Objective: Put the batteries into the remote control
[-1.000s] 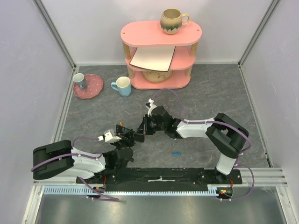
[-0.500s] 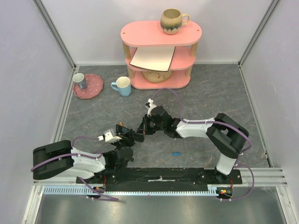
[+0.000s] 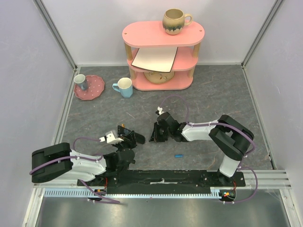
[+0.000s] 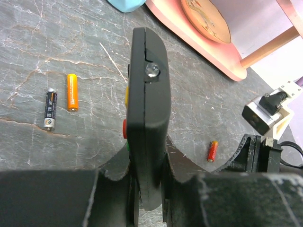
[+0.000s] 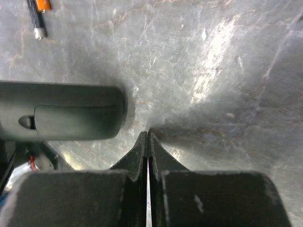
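My left gripper [image 3: 129, 139] is shut on the remote control [image 4: 147, 90], a slim black bar held on edge above the table, also seen as the remote [image 3: 136, 138] from above. Left of it lie an orange battery [image 4: 71, 91] and a dark battery [image 4: 50, 109] side by side. A small red-orange battery [image 4: 212, 151] lies to its right. A blue battery [image 3: 178, 155] lies near the front. My right gripper [image 5: 148, 134] is shut and empty, tips down at the table just right of the remote [image 5: 61, 111].
A pink three-tier shelf [image 3: 161, 33] stands at the back with a mug [image 3: 174, 21] on top and a board and a bowl inside. A blue-and-white mug [image 3: 124, 87] and a pink plate [image 3: 94, 90] carrying a small cup [image 3: 81, 81] sit at the back left.
My right gripper has drawn away from the remote's end, moving right and down to the table. The left gripper still holds the remote in the same place.
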### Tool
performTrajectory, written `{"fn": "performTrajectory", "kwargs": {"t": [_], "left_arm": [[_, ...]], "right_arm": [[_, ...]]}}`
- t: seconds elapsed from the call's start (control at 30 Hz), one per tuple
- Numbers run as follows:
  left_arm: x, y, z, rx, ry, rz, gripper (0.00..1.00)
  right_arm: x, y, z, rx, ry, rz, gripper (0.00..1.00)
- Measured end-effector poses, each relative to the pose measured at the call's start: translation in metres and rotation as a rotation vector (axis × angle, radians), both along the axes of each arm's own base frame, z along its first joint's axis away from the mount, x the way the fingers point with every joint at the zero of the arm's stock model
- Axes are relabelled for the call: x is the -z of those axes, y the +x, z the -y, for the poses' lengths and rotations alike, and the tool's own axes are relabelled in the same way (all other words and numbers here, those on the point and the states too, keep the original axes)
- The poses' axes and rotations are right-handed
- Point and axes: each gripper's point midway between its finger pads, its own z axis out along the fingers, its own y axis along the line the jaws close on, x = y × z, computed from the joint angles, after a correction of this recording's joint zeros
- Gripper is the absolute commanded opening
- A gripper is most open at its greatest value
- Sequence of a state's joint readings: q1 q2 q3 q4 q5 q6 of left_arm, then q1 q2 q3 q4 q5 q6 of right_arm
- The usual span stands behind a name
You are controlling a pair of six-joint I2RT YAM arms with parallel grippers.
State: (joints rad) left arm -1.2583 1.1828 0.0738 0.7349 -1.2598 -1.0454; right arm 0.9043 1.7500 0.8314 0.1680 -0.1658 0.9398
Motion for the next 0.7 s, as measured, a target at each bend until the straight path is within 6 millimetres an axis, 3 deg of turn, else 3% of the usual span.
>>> {"fn": "performTrajectory", "kwargs": {"t": [0.07,0.27,0.37,0.43,0.53,0.7], "left_arm": [[0.000,0.000,0.000,0.001,0.003,0.000,0.02],[0.000,0.000,0.000,0.001,0.006,0.000,0.02],[0.000,0.000,0.000,0.001,0.007,0.000,0.02],[0.000,0.000,0.000,0.001,0.007,0.000,0.02],[0.000,0.000,0.000,0.001,0.007,0.000,0.02],[0.000,0.000,0.000,0.001,0.007,0.000,0.02]], "right_arm": [[0.016,-0.006,0.015,0.013,-0.048,-0.044,0.00],[0.015,-0.006,0.017,0.012,-0.051,-0.029,0.00],[0.011,-0.011,0.023,0.019,-0.037,-0.028,0.23],[0.004,-0.013,0.024,0.022,-0.003,-0.025,0.34],[-0.017,-0.006,0.012,0.030,0.103,-0.006,0.40],[-0.056,0.005,-0.013,0.031,0.295,0.019,0.31]]}}
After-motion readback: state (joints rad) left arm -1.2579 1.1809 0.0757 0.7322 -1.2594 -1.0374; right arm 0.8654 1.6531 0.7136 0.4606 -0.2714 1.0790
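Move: The right gripper, shut and just above the table, has the battery-cover end of the remote control about 6 cm to its left, 1 cm ahead and some 3 cm higher. The orange battery lies about 14 cm left and 7 cm ahead, the black one about 17 cm left and 5 cm ahead, both 2 cm lower. From the left gripper, which holds the remote, that cover end is about 6 cm right, 1 cm back and 2 cm lower. Let the right gripper finish its dip down and to the right, about 2 cm, away from the remote's cover end. Then raise it quickly some 7 cm, swinging back left about 3 cm, its left side rolling up roughly 20 degrees, and part the shut fingers a bit under halfway as it climbs. Keep the left gripper still, holding the remote. ##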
